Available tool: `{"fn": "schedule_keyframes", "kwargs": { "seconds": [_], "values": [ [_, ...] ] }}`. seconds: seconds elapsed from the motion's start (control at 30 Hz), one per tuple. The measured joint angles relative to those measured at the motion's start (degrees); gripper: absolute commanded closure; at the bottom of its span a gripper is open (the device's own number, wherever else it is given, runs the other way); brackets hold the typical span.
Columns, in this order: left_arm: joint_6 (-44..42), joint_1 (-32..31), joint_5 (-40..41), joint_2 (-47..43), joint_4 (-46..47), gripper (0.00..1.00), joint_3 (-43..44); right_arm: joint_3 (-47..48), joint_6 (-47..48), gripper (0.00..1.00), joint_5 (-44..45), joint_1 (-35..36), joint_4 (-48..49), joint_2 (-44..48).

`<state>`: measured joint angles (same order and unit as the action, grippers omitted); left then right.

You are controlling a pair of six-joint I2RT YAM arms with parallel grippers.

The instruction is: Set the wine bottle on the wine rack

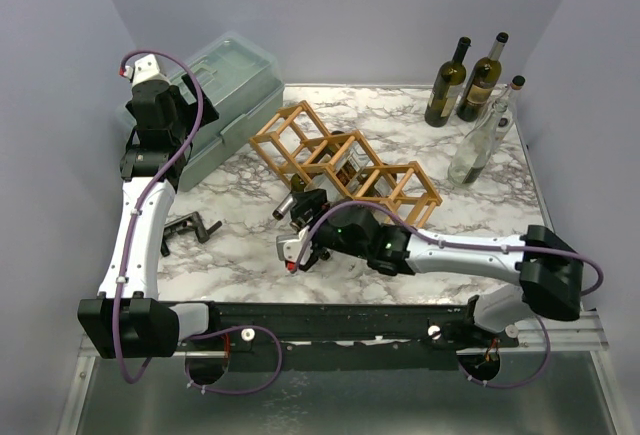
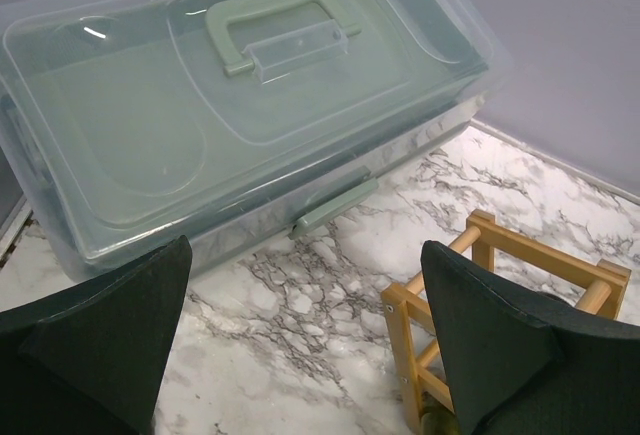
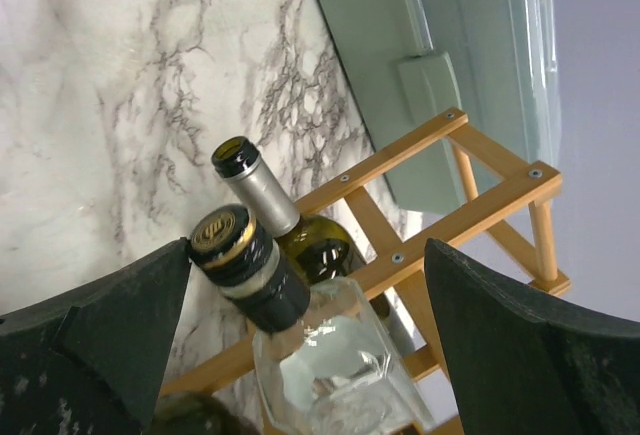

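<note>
The wooden wine rack [image 1: 345, 165] lies across the middle of the marble table, and one corner of it [image 2: 500, 275] shows in the left wrist view. A clear glass wine bottle [image 3: 330, 365] with a black, gold-topped cap lies in a rack cell [image 3: 450, 235]. It rests above a green bottle [image 3: 300, 240] with a silver neck. Both necks [image 1: 297, 200] stick out toward the near side. My right gripper [image 3: 308, 250] [image 1: 305, 230] is open, with its fingers spread wide on either side of the clear bottle's neck. My left gripper [image 2: 300, 355] hangs open and empty high up by the green box at the back left.
A translucent green lidded box [image 1: 215, 90] [image 2: 200, 105] with a handle fills the back left. Two dark bottles [image 1: 447, 83] [image 1: 483, 78] and a clear one [image 1: 480, 140] stand at the back right. A small black object [image 1: 190, 225] lies near the left arm.
</note>
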<state>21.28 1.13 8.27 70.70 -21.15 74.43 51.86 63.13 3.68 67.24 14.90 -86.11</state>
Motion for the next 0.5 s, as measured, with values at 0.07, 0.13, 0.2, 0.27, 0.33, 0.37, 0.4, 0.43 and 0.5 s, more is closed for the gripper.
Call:
{"fn": "schedule_keyframes", "kwargs": {
  "seconds": [0.07, 0.13, 0.2, 0.27, 0.33, 0.37, 0.4, 0.43, 0.5],
  "values": [
    [0.20, 0.00, -0.39, 0.00, 0.00, 0.01, 0.00, 0.55, -1.99, 0.00, -0.50, 0.07, -4.31, 2.60],
    [0.37, 0.00, -0.83, 0.00, 0.00, 0.02, 0.00, 1.03, -4.07, 0.00, -0.92, 0.15, -8.02, 5.51],
    [0.52, 0.00, -1.20, 0.02, 0.02, 0.02, 0.00, 1.57, -6.40, 0.00, -1.40, 0.20, -11.10, 8.35],
    [0.57, 0.00, -1.38, 0.02, 0.02, 0.01, 0.00, 1.77, -9.29, 0.00, -1.53, 0.20, -13.22, 11.61],
    [0.66, 0.00, -1.73, 0.02, 0.02, 0.02, 0.00, 1.77, -12.28, 0.00, -1.46, 0.20, -14.53, 15.02],
    [0.76, 0.00, -2.01, 0.02, 0.02, 0.02, 0.00, 1.75, -13.77, 0.00, -1.44, 0.20, -14.82, 16.79],
    [0.83, 0.00, -2.29, 0.02, 0.02, 0.02, 0.00, 1.73, -15.32, 0.00, -1.38, 0.20, -14.75, 18.51],
    [0.90, 0.00, -2.54, 0.02, 0.04, 0.01, 0.00, 1.66, -17.03, 0.00, -1.05, 0.20, -14.40, 20.57],
    [1.07, 0.00, -3.02, 0.13, 0.09, 0.02, 0.00, 1.51, -20.26, 0.00, 0.20, 0.20, -13.03, 24.11]
  ]
}}
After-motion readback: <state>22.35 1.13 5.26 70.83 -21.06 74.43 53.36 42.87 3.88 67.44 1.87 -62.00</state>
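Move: The clear bottle I have already let go of lies in the wine rack, its middle about 13 cm ahead of my right hand, 7 cm to the right and 8 cm lower. The silver-necked green bottle is 16 cm straight ahead, the front dark bottle 6 cm ahead and 12 cm right, both lower. A standing clear bottle waits some 24 cm ahead and 42 cm right. From my left hand, the racked clear bottle is 35 cm right, 4 cm back, well below. With the fingers staying wide open, I take my right hand off the racked clear bottle's neck end: at first back and to the right, then ever more steeply up, speeding up to roughly 12 cm of rise and 6 to 7 cm rightward, with about 4 cm back. The wrist swings some 25 degrees as I go, bringing the downward-pointing fingers nearly level. ##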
